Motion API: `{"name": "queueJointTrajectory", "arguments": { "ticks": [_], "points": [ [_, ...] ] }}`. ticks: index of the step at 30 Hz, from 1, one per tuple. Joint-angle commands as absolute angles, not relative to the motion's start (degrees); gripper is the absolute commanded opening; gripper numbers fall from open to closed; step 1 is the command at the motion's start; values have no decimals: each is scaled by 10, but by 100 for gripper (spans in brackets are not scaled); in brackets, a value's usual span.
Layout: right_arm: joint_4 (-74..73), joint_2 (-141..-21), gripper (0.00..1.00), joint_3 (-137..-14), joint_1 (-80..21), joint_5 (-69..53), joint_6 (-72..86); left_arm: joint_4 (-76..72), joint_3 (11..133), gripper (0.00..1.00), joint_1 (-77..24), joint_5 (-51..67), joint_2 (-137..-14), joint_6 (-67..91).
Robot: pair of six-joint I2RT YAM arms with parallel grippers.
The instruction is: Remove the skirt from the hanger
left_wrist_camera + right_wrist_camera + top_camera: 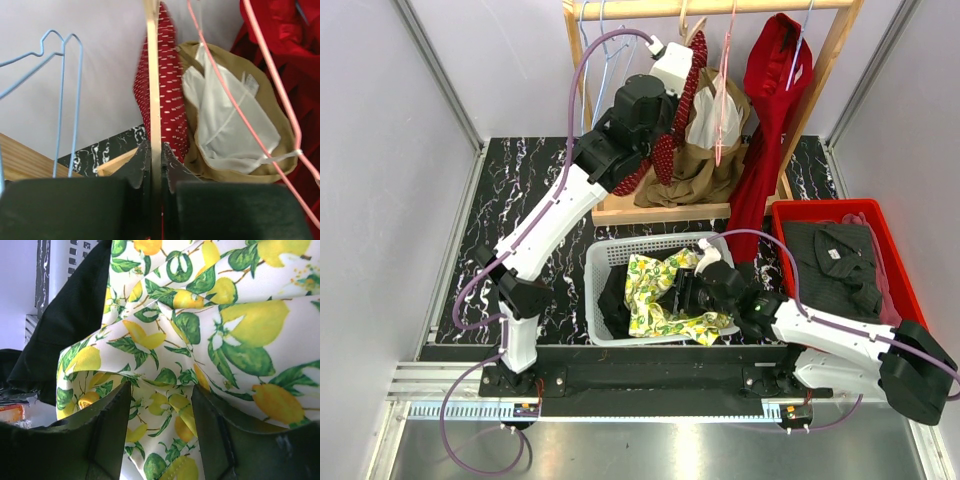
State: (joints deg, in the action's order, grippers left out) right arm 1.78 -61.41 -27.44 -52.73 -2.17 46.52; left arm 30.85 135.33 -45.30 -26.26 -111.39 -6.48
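A red white-dotted skirt [667, 150] [172, 100] hangs on a pale wooden hanger [154, 75] from the wooden rack [710, 8] at the back. My left gripper [672, 62] [156, 156] is up at the rack, shut on the hanger's thin wooden bar, with the skirt just behind it. My right gripper [686, 290] [160, 397] is low in the white basket [596, 262]. It is open, fingers apart against a lemon-print cloth [655, 290] [200, 315].
A tan garment with white lining [715, 150] [235, 120] on a pink hanger [260, 65] hangs right of the skirt, then a red garment [775, 90]. Blue wire hangers [62, 75] hang left. Black cloth [75, 325] lies in the basket. A red bin [820, 206] holds dark clothes.
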Motion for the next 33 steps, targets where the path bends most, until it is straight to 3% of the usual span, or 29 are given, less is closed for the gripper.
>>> {"name": "queueJointTrajectory", "arguments": {
  "ticks": [1, 10, 18, 25, 30, 33],
  "points": [
    [11, -592, 59, -294, -527, -22, 447, 283, 1368, 0, -445, -272, -1096, -56],
    [-17, -532, 56, -304, -527, -4, 429, 251, 1419, 0, -421, -229, -1093, -73],
    [-41, -519, 56, -318, -527, 17, 415, 256, 1420, 0, -418, -176, -1020, -74],
    [-93, -478, 68, -379, -527, 34, 348, 341, 1323, 0, -423, -132, -893, -54],
    [-155, -482, 86, -459, -527, 63, 306, 370, 1281, 0, -422, -106, -813, -54],
    [-166, -475, 88, -504, -527, 76, 287, 394, 1264, 0, -422, -60, -782, -57]
  ]
}}
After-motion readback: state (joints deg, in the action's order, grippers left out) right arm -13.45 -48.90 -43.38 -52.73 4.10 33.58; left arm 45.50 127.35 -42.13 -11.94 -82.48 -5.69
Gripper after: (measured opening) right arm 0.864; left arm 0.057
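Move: The dotted skirt hangs from the wooden hanger already pinched in the left fingers, its middle some 4 cm ahead and 14 cm below that hand; the blue hangers are about 8 cm ahead and 9 cm left, the tan garment 7 cm ahead and 8 cm right, 14 cm lower. For the right hand, the dotted skirt is roughly 28 cm ahead, 7 cm left and 20 cm up; the lemon skirt lies level ahead, 2 cm left and 4 cm below. The wooden hanger with the dotted skirt, still gripped near one shoulder, is eased up and left a couple of centimetres, then the left hand pulls it quickly back, left and up, away from the rail, about 15 cm back in all, turning slightly clockwise. The right hand rises about 13 cm clear of the lemon skirt, its fingers opening wider and tilting up some 20 degrees. ##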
